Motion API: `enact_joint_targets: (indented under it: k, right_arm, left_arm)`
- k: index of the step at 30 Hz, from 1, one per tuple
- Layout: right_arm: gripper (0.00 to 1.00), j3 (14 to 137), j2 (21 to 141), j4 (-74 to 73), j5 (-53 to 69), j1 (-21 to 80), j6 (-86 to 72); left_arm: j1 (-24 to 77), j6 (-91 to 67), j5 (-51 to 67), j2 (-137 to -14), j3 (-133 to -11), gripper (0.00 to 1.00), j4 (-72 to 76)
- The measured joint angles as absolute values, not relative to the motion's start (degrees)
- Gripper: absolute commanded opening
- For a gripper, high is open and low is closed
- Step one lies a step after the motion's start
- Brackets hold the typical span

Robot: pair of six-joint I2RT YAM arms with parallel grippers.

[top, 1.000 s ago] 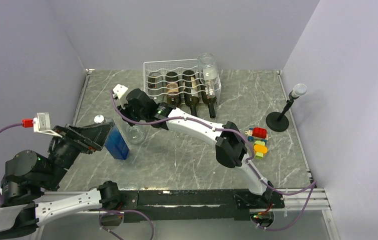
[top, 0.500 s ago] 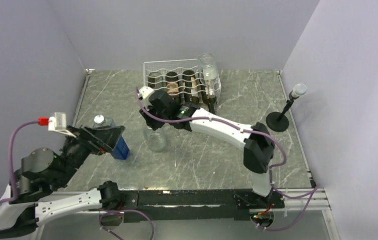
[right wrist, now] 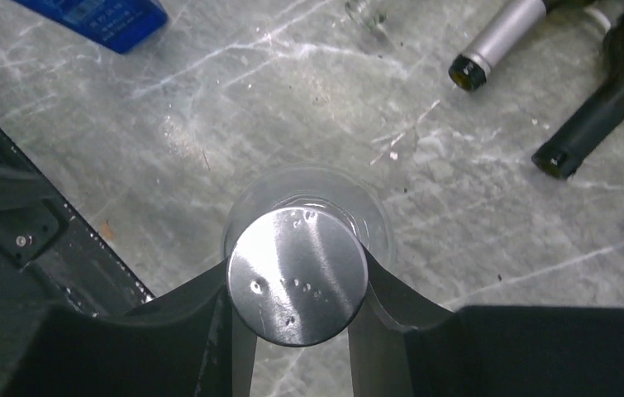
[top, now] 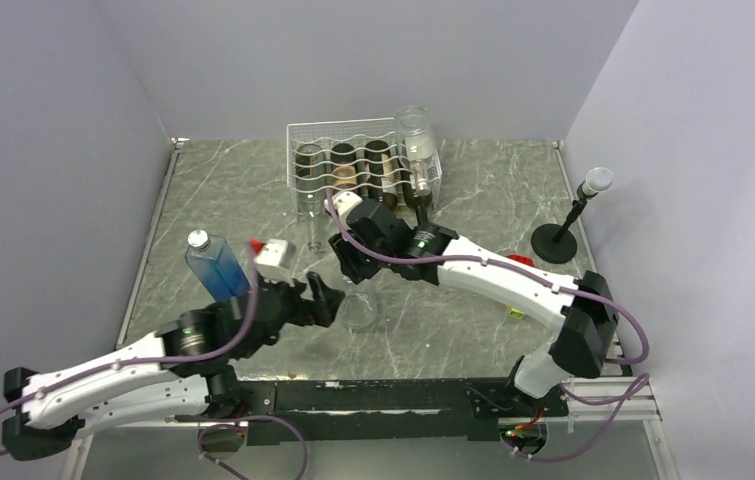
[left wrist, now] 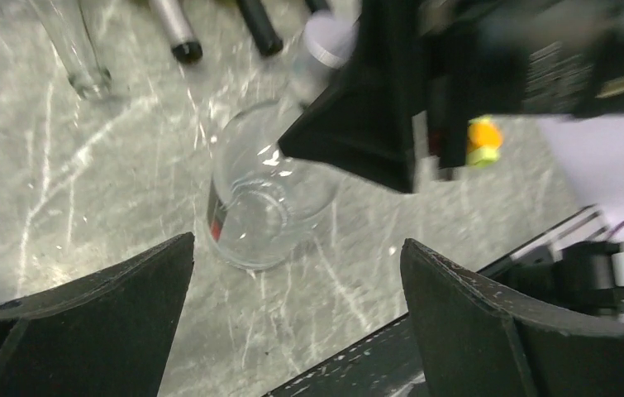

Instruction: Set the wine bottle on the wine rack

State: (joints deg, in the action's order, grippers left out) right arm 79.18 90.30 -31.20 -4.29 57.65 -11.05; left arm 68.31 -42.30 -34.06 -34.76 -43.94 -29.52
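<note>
A clear glass wine bottle (top: pixel 359 308) with a silver cap (right wrist: pixel 297 275) is being carried upright over the marble table (top: pixel 253 180), near the front middle. My right gripper (top: pixel 356 272) (right wrist: pixel 297 277) is shut on its neck just under the cap. My left gripper (top: pixel 323 300) (left wrist: pixel 298 240) is open, close to the bottle's left side, and the bottle (left wrist: pixel 259 207) lies just beyond its fingertips. The white wire wine rack (top: pixel 298 135) stands at the back with three dark bottles (top: pixel 358 170) in it, a clear one (top: pixel 311 215) at its left and another clear one (top: pixel 418 140) on top at the right.
A blue bottle (top: pixel 215 268) stands behind my left arm. A microphone on a black stand (top: pixel 558 240) is at the right. Coloured toy blocks (top: pixel 520 262) lie partly behind my right arm. Dark bottle necks (right wrist: pixel 498 45) stick out in front of the rack.
My right gripper carried the clear bottle from the left towards the front middle. My left gripper left the blue bottle standing and swung right to the clear bottle.
</note>
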Motion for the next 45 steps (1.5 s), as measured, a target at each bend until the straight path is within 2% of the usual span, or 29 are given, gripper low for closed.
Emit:
enact_joint_targets:
  k: [8,13,18,21,24,29,45]
  right_arm:
    - [0.0,71.8,82.2,-32.7,-4.5,57.6,-16.5]
    - [0.0,67.5,77.6,-32.9,-4.5,57.5,-21.4]
    - [0.0,64.1,73.7,-33.0,-4.4,57.5,-25.7]
    - [0.0,62.3,71.4,-33.4,-4.3,57.1,-27.1]
    - [0.0,60.7,69.1,-34.1,-3.8,55.9,-27.4]
    - [0.0,57.1,64.6,-34.2,0.3,52.5,-28.2]
    - [0.0,51.3,57.0,-36.0,10.6,46.3,-28.5]
  left_arm:
    - [70.8,-42.0,-31.9,-45.0,-27.7,0.99,-11.0]
    - [77.0,-41.6,-37.5,-52.7,-23.0,0.99,2.0]
    - [83.8,-40.6,-45.0,-65.6,-24.3,0.99,9.2]
    - [86.4,-40.3,-50.1,-75.9,-29.5,0.99,8.0]
    - [87.3,-40.6,-52.7,-81.3,-33.5,0.99,6.6]
    - [87.7,-41.2,-52.3,-81.2,-33.5,0.97,7.5]
    - [82.1,-40.4,-44.3,-75.1,-29.9,0.99,7.3]
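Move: The clear bottle, hanging neck-up from the right gripper, has its middle about 9 cm below the right hand and 1 cm to its right, level with it fore and aft. From the open left hand the bottle is some 8 cm ahead, 7 cm to the right and 16 cm lower. The blue bottle stands 13 cm ahead and 17 cm left of the left hand, 14 cm down; another clear bottle lies on the wine rack, roughly 33 cm ahead and 2 cm left, 17 cm down. The clear bottle, still pinched at its cap by the right hand, is carried about 12 cm right and 8 cm back while that wrist turns some 25 degrees, swinging the base towards the left hand. The left hand drops about 17 cm and goes 10 cm right to the bottle's lower body, its left side rolling up 20 degrees, fingers staying wide open; after that fast approach it almost stops, easing slightly forward and left. ##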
